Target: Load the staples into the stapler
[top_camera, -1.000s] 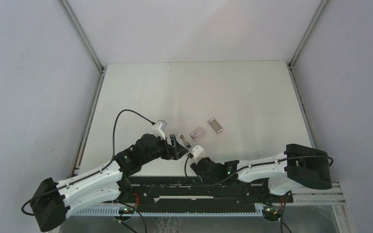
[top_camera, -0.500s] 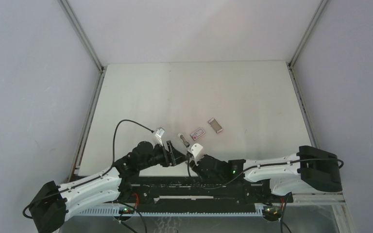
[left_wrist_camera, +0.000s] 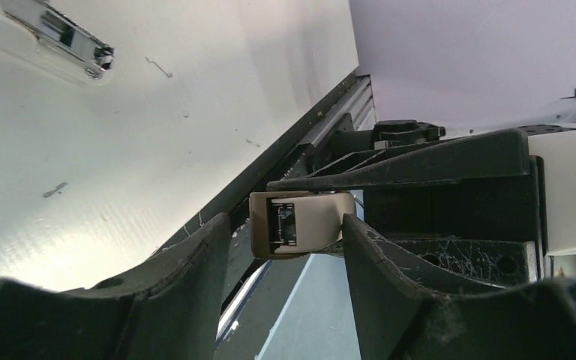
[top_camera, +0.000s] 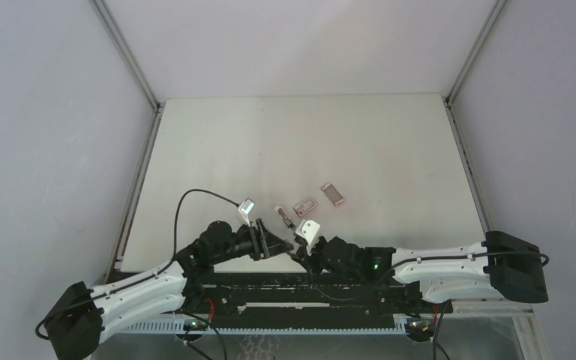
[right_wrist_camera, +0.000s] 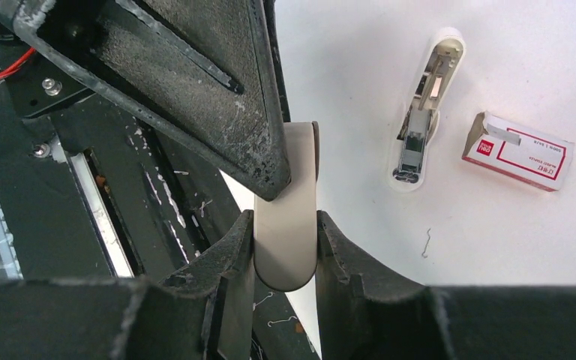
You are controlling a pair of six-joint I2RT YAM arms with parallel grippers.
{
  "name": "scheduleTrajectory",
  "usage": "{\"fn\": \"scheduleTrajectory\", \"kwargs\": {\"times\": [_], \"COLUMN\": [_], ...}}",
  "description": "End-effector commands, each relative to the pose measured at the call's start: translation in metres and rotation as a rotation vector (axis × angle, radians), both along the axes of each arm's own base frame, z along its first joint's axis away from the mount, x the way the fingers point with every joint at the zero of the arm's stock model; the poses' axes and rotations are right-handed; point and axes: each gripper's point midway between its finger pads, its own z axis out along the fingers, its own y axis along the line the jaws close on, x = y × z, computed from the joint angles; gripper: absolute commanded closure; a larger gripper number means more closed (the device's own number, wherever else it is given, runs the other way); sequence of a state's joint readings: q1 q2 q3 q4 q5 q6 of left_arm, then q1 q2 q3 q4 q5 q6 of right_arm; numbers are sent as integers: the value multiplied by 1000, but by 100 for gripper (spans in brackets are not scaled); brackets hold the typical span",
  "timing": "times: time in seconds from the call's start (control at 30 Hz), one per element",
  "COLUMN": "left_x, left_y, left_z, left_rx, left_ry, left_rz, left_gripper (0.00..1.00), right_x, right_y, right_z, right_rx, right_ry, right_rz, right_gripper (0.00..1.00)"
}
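The white stapler (top_camera: 281, 216) lies opened out on the table, its metal magazine showing (right_wrist_camera: 420, 112), and it also shows in the left wrist view (left_wrist_camera: 60, 34). The staples (top_camera: 305, 205) are a pink-red box with a white label (right_wrist_camera: 517, 150), just right of the stapler. My right gripper (right_wrist_camera: 285, 217) is shut on a beige rounded plastic piece (right_wrist_camera: 286, 247) over the table's near edge. My left gripper (left_wrist_camera: 285, 225) faces it, open, its fingers on either side of the same piece (left_wrist_camera: 296, 232). One finger is close against the piece and a gap shows at the other.
A small grey-brown rectangular tray (top_camera: 332, 193) lies right of the staples box. The black mounting rail (top_camera: 315, 289) runs along the near edge right under both grippers. Loose bent staples (right_wrist_camera: 425, 241) lie scattered on the table near the stapler.
Both grippers have stayed by the near edge and met there. The right one has closed on the beige piece, and the left one's jaws have narrowed around it.
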State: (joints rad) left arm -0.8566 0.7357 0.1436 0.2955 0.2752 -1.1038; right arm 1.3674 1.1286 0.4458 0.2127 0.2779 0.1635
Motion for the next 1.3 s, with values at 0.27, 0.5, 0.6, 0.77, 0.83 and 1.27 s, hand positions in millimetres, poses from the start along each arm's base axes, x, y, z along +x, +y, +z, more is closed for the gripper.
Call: {"fn": "scheduleTrajectory", "kwargs": {"times": [0.27,0.5,0.6,0.77,0.83,1.27], "left_x": [-11,-13,-12,-11,-12,-29], "left_y": [-13,-14,-13,-12,-12,-13], "left_z": [23,25,26,35,39,75], "left_rx": [-119,-128,-132,-144,-142,-174], "left_ry": [13,19,14,-53,-100,-312], "left_rz": [-91,-96,-94,-100,-113,-252], "left_gripper": [49,72,81,92,93,97], "right_x": [1,2,1,-9,-12,-53], "right_y": [14,11,8,4,1,1], "right_z": [34,32,36,51,59,80], "right_rx": [126,129,151,240,287,412], "right_ry": [-62,-48,-35,71,139,545], "right_rz": [44,34,28,92,131,496], "right_gripper": [88,85,65,35,23,20]}}
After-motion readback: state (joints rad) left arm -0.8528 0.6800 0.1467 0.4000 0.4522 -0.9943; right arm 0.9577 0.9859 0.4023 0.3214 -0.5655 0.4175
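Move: The beige stapler, still held by the right fingers, lies between the open left fingertips, its middle about 2 cm right of the left hand point, level front to back and 1 cm lower. From the right hand it is about 2 cm left and 1 cm up. On the table some 12 cm below the left hand, the open stapler lies 7 cm ahead, the staple box 11 ahead and 5 right, the brown tray 15 ahead and 13 right. The left hand eases about 1 cm right and up along the beige stapler and closes until it pinches the sides, while the right hand, nearly still, keeps its hold; only then do the right fingers open wide and let go. The right hand swings up some 5 cm and finally back about 2 cm, rolling and lifting its fingertips by roughly 35 degrees, as the left hand keeps its pinch and draws the stapler up and slightly back. ##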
